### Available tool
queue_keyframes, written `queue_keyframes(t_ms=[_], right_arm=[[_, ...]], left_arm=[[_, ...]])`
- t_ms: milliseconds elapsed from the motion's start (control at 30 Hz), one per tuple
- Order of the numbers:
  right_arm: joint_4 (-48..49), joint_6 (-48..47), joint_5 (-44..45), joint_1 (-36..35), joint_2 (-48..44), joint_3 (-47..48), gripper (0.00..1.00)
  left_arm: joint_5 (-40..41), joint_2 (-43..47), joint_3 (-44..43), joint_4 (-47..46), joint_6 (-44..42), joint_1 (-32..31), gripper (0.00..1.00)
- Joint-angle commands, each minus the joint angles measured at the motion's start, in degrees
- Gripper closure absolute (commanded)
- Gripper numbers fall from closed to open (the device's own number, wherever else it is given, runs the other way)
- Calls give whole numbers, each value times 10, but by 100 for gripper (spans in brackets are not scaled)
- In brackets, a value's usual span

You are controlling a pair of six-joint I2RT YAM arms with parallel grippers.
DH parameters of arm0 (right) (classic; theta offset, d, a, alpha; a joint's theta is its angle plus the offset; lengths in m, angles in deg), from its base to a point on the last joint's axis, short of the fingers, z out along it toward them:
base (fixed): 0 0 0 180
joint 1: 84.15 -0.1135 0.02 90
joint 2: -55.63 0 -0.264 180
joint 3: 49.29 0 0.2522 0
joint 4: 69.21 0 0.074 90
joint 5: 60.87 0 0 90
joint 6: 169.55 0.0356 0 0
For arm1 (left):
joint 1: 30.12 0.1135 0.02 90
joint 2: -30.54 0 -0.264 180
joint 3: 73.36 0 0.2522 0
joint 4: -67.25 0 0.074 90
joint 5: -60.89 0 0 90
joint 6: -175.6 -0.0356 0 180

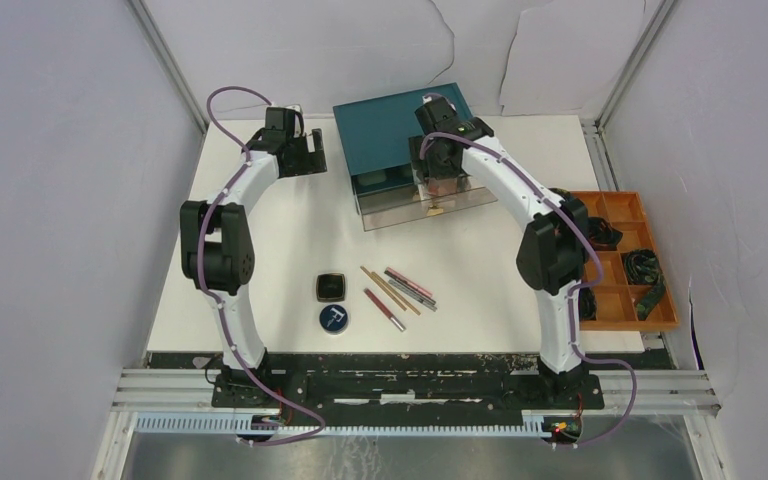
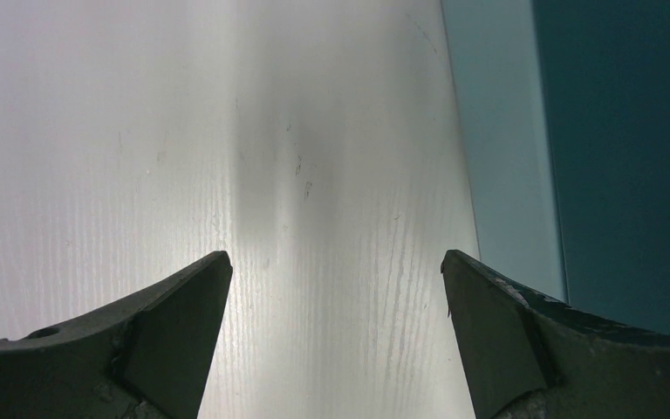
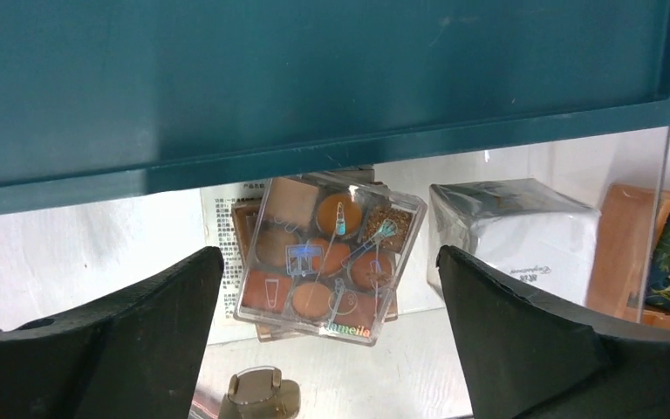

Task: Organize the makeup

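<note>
On the table near its front lie a black square compact (image 1: pixel 331 287), a round dark-blue tin (image 1: pixel 335 319) and several thin pencils (image 1: pixel 397 293). My right gripper (image 1: pixel 438 185) is open and empty above the open clear drawer (image 1: pixel 425 205). In the right wrist view its open fingers (image 3: pixel 331 255) frame the multicolour eyeshadow palette (image 3: pixel 330 259), which lies tilted on a white printed packet (image 3: pixel 224 234) with a brown edge under it. A white cube (image 3: pixel 523 240) sits to its right. My left gripper (image 1: pixel 305 155) is open and empty; in its wrist view it (image 2: pixel 336 262) hangs over bare table.
The large teal drawer box (image 1: pixel 400 130) stands at the back centre; its side shows in the left wrist view (image 2: pixel 628 157). The white cube is at the drawer's right end. An orange tray (image 1: pixel 625 262) with black coiled items sits at the right edge.
</note>
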Motion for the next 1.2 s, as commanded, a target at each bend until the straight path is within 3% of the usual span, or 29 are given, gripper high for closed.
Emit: queue_keyframes(t_ms=[0, 133, 233, 467, 633, 967, 1167], right_arm=[[8, -33, 14, 0, -50, 45, 0], [-17, -36, 16, -34, -61, 91, 0], [-57, -30, 42, -99, -55, 124, 0], [-17, 66, 1, -234, -80, 4, 0], [-14, 86, -22, -292, -56, -1, 0], [22, 159, -103, -331, 32, -17, 0], [4, 180, -114, -341, 102, 40, 0]], left_arm=[[6, -3, -25, -8, -3, 3, 2], [9, -2, -24, -7, -3, 4, 2], [16, 0, -25, -4, -5, 8, 2], [20, 20, -18, 1, 27, 47, 1], [15, 39, -12, 5, 43, 72, 1], [54, 72, -18, 28, 57, 89, 1], [35, 108, 2, 20, 66, 95, 0]])
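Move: The black compact lies about 25 cm to the left of the right hand, 21 cm back and some 11 cm below; the blue jar stands 7 cm nearer the base than the compact, and the red pencil about 12 cm right of the compact and 5 cm nearer. The nine-pan palette is right under the right hand, in the drawer. From the left hand the compact is roughly 25 cm back, 5 cm right and 5 cm lower. Open right hand lifts, swings some 33 cm left-back and sinks towards the black compact; left hand shifts left. ##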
